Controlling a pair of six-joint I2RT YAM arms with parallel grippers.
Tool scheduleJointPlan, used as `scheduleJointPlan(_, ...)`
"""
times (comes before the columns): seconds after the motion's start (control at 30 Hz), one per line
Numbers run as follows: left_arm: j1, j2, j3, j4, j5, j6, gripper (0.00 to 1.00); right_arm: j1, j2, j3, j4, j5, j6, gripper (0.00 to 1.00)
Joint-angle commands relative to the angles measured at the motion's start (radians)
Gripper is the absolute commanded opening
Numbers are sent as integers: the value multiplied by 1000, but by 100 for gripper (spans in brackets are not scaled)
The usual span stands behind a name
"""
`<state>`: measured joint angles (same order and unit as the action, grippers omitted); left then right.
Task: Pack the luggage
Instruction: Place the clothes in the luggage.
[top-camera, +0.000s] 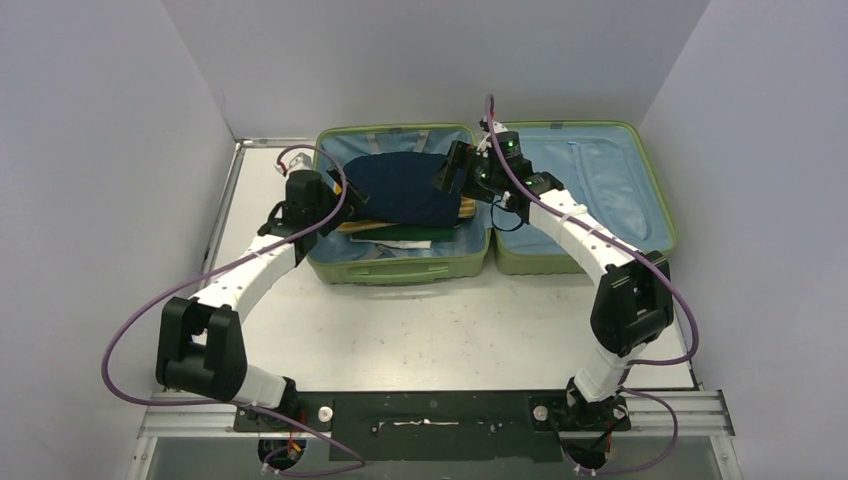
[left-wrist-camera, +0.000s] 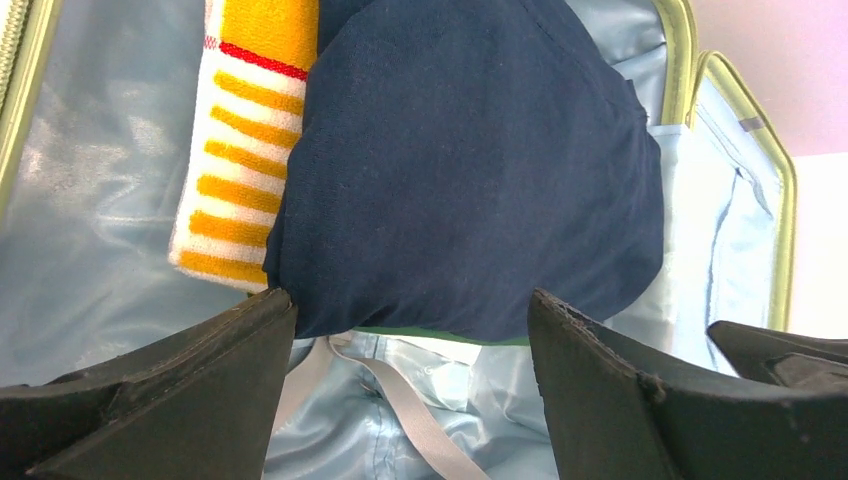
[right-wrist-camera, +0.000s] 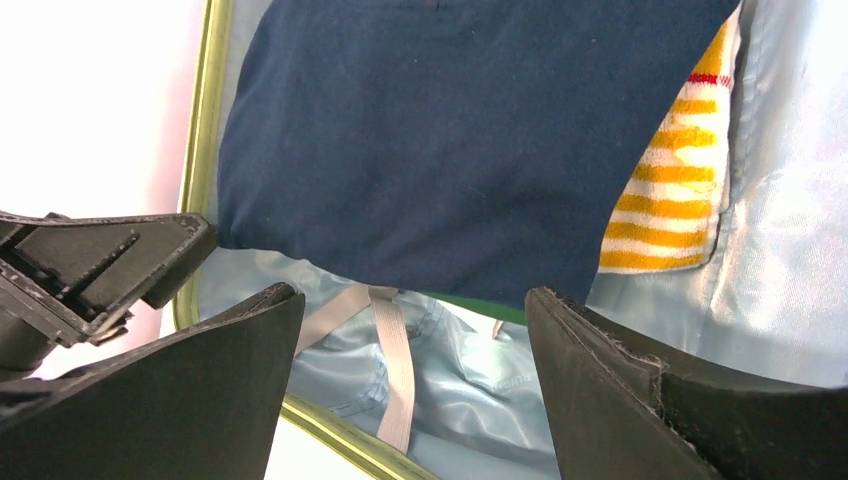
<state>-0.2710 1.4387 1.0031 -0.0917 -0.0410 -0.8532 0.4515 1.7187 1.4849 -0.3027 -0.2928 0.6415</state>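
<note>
The luggage (top-camera: 400, 272) lies open at the back of the table, a light-green shell with light-blue lining. In its left half a navy blue garment (top-camera: 400, 190) lies on top of a yellow-and-white striped towel (left-wrist-camera: 240, 170) and a green item whose edge shows (right-wrist-camera: 480, 307). A grey strap (left-wrist-camera: 420, 420) lies loose on the lining in front of the pile. My left gripper (top-camera: 348, 195) hangs open over the garment's left end. At its right end my right gripper (top-camera: 452, 172) is open too. In both wrist views the jaws stand wide with nothing between them (left-wrist-camera: 410, 310) (right-wrist-camera: 412, 300).
The luggage's right half (top-camera: 590, 180) shows only blue lining. Grey walls close in the table (top-camera: 430, 330) on the left, back and right. Purple cables loop out from both arms. In the right wrist view the left gripper's fingers (right-wrist-camera: 100, 260) are close by.
</note>
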Motion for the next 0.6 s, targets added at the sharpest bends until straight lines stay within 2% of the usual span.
scheduleJointPlan(0.0, 29, 31, 14, 40, 98, -40, 83, -3, -39, -15, 77, -39, 30, 83)
scheduleJointPlan(0.3, 33, 98, 36, -6, 129, -29, 83, -1, -57, -27, 73, -46, 35, 83)
scheduleJointPlan(0.37, 33, 108, 40, 0, 134, -23, 79, -2, -59, -31, 75, -48, 35, 83)
scheduleJointPlan(0.43, 32, 111, 43, 24, 142, -19, 68, -1, -61, -34, 76, -52, 35, 83)
scheduleJointPlan(0.5, 33, 105, 42, 59, 151, -18, 50, -2, -68, -39, 79, -55, 31, 83)
scheduleJointPlan(0.53, 32, 98, 42, 74, 154, -16, 34, -3, -72, -41, 79, -57, 28, 82)
scheduleJointPlan(0.57, 30, 89, 44, 104, 158, -11, 23, -3, -77, -45, 79, -57, 25, 82)
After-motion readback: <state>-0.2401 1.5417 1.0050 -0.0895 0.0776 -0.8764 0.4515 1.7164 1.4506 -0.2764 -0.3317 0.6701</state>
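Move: Just below the open left fingers, about 5 cm down and 1 cm to the right, is the near-left corner of the navy garment; the garment's middle lies some 10 cm right and 3 cm ahead. The striped shirt's bare left end sits roughly 3 cm left and 4 cm ahead of this hand, and the green shirt's exposed edge about 10 cm right and 6 cm back. From the right hand that corner is some 19 cm left, 6 cm back and 9 cm below. Sinking about 4 cm almost straight down onto the navy garment's near-left corner, the left hand tips its fingers some 5 to 10 degrees further downward, with the gripper wide open. Once down, it stays there and closes to less than half open, the fingertips starting to pinch the cloth's edge between them. ##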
